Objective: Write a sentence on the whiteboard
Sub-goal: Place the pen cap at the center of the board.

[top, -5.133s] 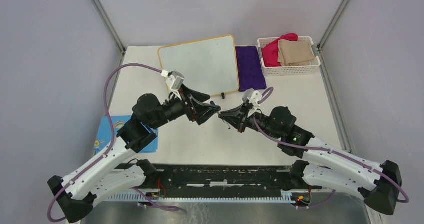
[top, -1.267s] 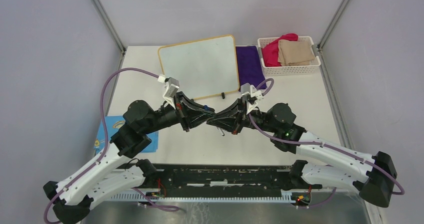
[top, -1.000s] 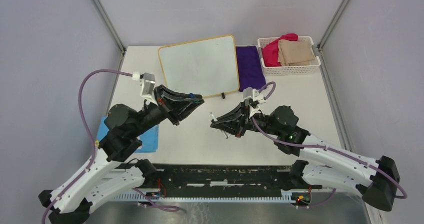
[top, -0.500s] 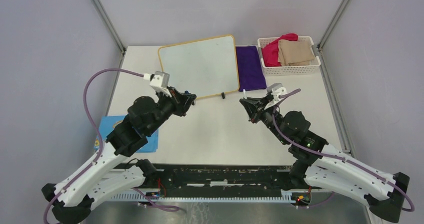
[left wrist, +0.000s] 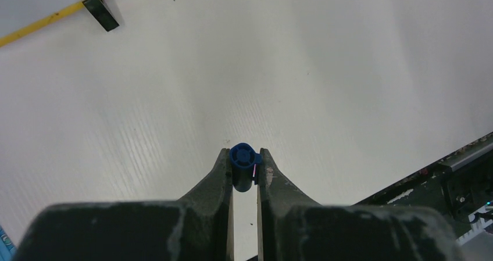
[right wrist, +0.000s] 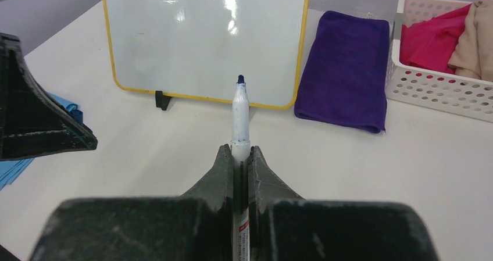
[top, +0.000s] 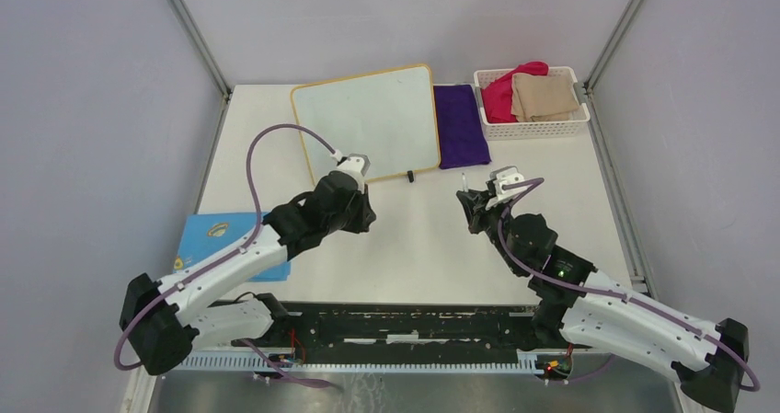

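The whiteboard [top: 368, 123] lies at the back of the table with its yellow-tan frame and black feet [right wrist: 162, 100] toward me. Its surface is blank; no sentence shows on it. My right gripper [right wrist: 240, 152] is shut on a white marker [right wrist: 240, 113], whose bare blue tip points at the board from short of its near edge. In the top view that gripper [top: 471, 203] hovers to the right of the middle. My left gripper [left wrist: 244, 156] is shut on the marker's blue cap [left wrist: 243, 158], pointing down at the bare table just in front of the board [top: 361, 218].
A purple cloth [top: 458, 123] lies right of the board. A white basket [top: 578, 119] with red and tan cloths stands at the back right. A blue booklet [top: 221, 238] lies at the near left, partly under the left arm.
The two grippers have drawn apart, cap in the left and marker in the right. The left came down lower over the table; the right turned the marker tip toward the board.
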`<state>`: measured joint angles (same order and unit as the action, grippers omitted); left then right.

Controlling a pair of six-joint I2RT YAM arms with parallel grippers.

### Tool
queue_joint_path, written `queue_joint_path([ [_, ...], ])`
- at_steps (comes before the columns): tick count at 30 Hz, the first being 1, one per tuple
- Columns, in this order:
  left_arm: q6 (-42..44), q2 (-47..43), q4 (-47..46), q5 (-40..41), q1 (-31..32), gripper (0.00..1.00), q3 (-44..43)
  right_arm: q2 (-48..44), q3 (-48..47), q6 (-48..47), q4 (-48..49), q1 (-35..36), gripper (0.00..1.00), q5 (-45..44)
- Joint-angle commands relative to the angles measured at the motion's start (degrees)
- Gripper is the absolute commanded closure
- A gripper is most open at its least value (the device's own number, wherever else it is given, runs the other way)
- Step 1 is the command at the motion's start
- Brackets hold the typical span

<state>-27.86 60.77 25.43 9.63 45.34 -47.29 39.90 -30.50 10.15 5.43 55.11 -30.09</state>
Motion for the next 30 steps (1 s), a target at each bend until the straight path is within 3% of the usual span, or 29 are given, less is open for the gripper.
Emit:
queue_joint_path([
  [1,-3.27,6.47,-3.81,-3.19,0.14,0.98,-3.42,-1.99,0.82,-0.31,-0.16,0.07,1.0,-2.49],
  [12,-2.94,29.0,-6.53,-2.44,7.65,0.98,-17.87,-7.91,3.25,-0.01,-2.43,0.0,1.0,-5.53],
  [30,-1.86,55.22,-4.32,-3.14,9.18,0.98,-40.4,-11.38,2.24,-1.07,-5.14,-0.07,1.0,-7.28],
])
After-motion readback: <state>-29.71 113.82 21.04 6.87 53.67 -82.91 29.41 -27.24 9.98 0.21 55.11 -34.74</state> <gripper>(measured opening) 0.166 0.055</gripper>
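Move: My left hand already holds the blue pen cap. The bare table spot it is heading for lies about 8 cm ahead, 20 cm to the right and 15 cm below. The whiteboard's middle is some 33 cm ahead, barely left; its right clip is about 19 cm ahead and 10 cm right, and its near right corner about 21 ahead and 17 right. From my right hand, which still holds the uncapped pen, that spot is about 9 cm ahead, 3 left and 23 down. I carry the cap some 18 cm to the right with my left hand, in front of the whiteboard's near edge and past its right clip. I sink first, then sweep right, then add forward as I keep sinking, about 10 cm down in all, tilting the wrist slightly and keeping my grip. Meanwhile my right hand shifts about 4 cm right with the pen. ##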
